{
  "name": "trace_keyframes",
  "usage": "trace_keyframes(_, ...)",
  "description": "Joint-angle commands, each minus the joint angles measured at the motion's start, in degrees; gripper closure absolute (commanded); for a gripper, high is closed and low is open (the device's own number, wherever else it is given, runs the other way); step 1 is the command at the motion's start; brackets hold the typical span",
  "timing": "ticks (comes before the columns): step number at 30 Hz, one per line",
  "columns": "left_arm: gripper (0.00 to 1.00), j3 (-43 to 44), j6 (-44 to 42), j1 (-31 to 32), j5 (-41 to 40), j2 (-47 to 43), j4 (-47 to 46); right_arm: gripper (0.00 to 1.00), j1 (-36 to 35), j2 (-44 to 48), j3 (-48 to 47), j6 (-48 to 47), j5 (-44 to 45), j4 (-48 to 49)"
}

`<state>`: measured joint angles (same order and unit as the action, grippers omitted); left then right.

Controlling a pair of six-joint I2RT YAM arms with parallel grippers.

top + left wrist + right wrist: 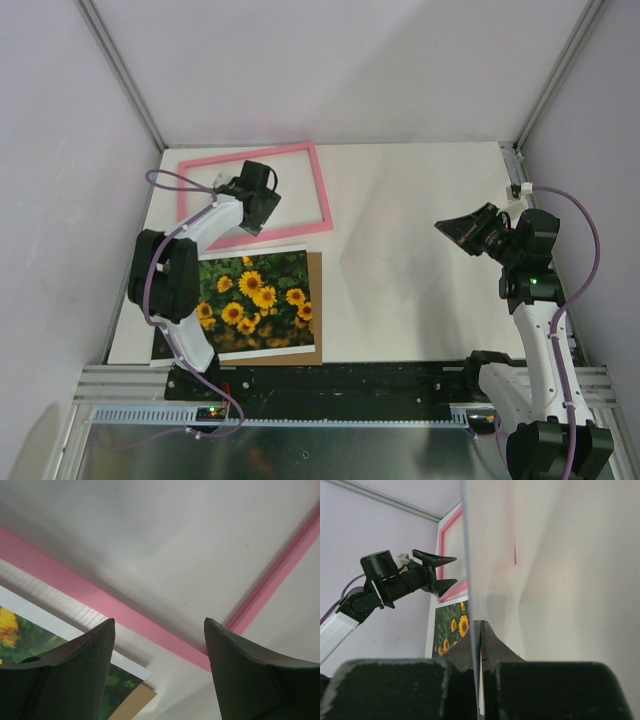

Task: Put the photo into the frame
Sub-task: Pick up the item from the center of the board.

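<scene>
The pink frame point(322, 190) lies flat at the far left of the table, seen again as the frame point(75, 587) in the left wrist view. My left gripper point(268, 200) hovers open over its near bar, with nothing between the fingers of the gripper point(160, 622). Nearer the front, the sunflower photo point(255, 300) rests face up on a brown backing board point(315, 300). My right gripper point(445, 226) is raised at the right. In its wrist view the gripper point(481, 625) is shut on the edge of a thin clear sheet point(470, 570) that stands on edge.
White side walls with metal posts enclose the table at left, right and back. The black and metal rail carrying the arm bases point(340, 385) runs along the near edge. The photo's corner point(30, 635) and the board's corner point(132, 700) show beside my left finger.
</scene>
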<state>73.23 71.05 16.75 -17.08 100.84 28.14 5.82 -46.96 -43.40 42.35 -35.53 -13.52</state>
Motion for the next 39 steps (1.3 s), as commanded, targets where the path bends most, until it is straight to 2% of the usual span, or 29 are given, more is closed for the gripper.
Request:
trace_keyframes(1,0.24,3.3,5.1,0.6,-5.9,2.7,5.6,1.00,0.2,0.7,-2.9,-0.9,-1.4,0.8)
trace_keyframes(19,0.26,8.3,14.2,0.8,-8.4,8.7,15.7,1.00,0.2,1.0,-3.6,-1.2,-1.5,-0.2)
trace_keyframes(39,0.29,11.2,15.7,-1.6,-8.5,14.5,19.4,1.00,0.3,1.3,-5.1,-3.2,-1.2,-3.6)
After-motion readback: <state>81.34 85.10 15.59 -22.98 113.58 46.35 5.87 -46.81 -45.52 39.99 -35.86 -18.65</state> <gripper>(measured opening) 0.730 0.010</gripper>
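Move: Almost beneath the open left hand, about 9 cm down, lies the pink frame's near rail, its middle some 2 cm back and 2 cm to the left. The photo's middle is about 15 cm back and 6 cm left at table height; the frame's right rail has its middle roughly 9 cm ahead and 10 cm right. From the right hand, idle with the clear sheet, that near rail is about 11 cm ahead, 33 cm left and 26 cm lower. Sinking about 6.5 cm towards the frame's near rail, the left hand also eases some 3 cm back and as much to its left, fastest at first and then more slowly. Its fingers stay wide open as they tip further down and swing about 15 degrees counter-clockwise, coming close above the rail; no touch can be made out. ##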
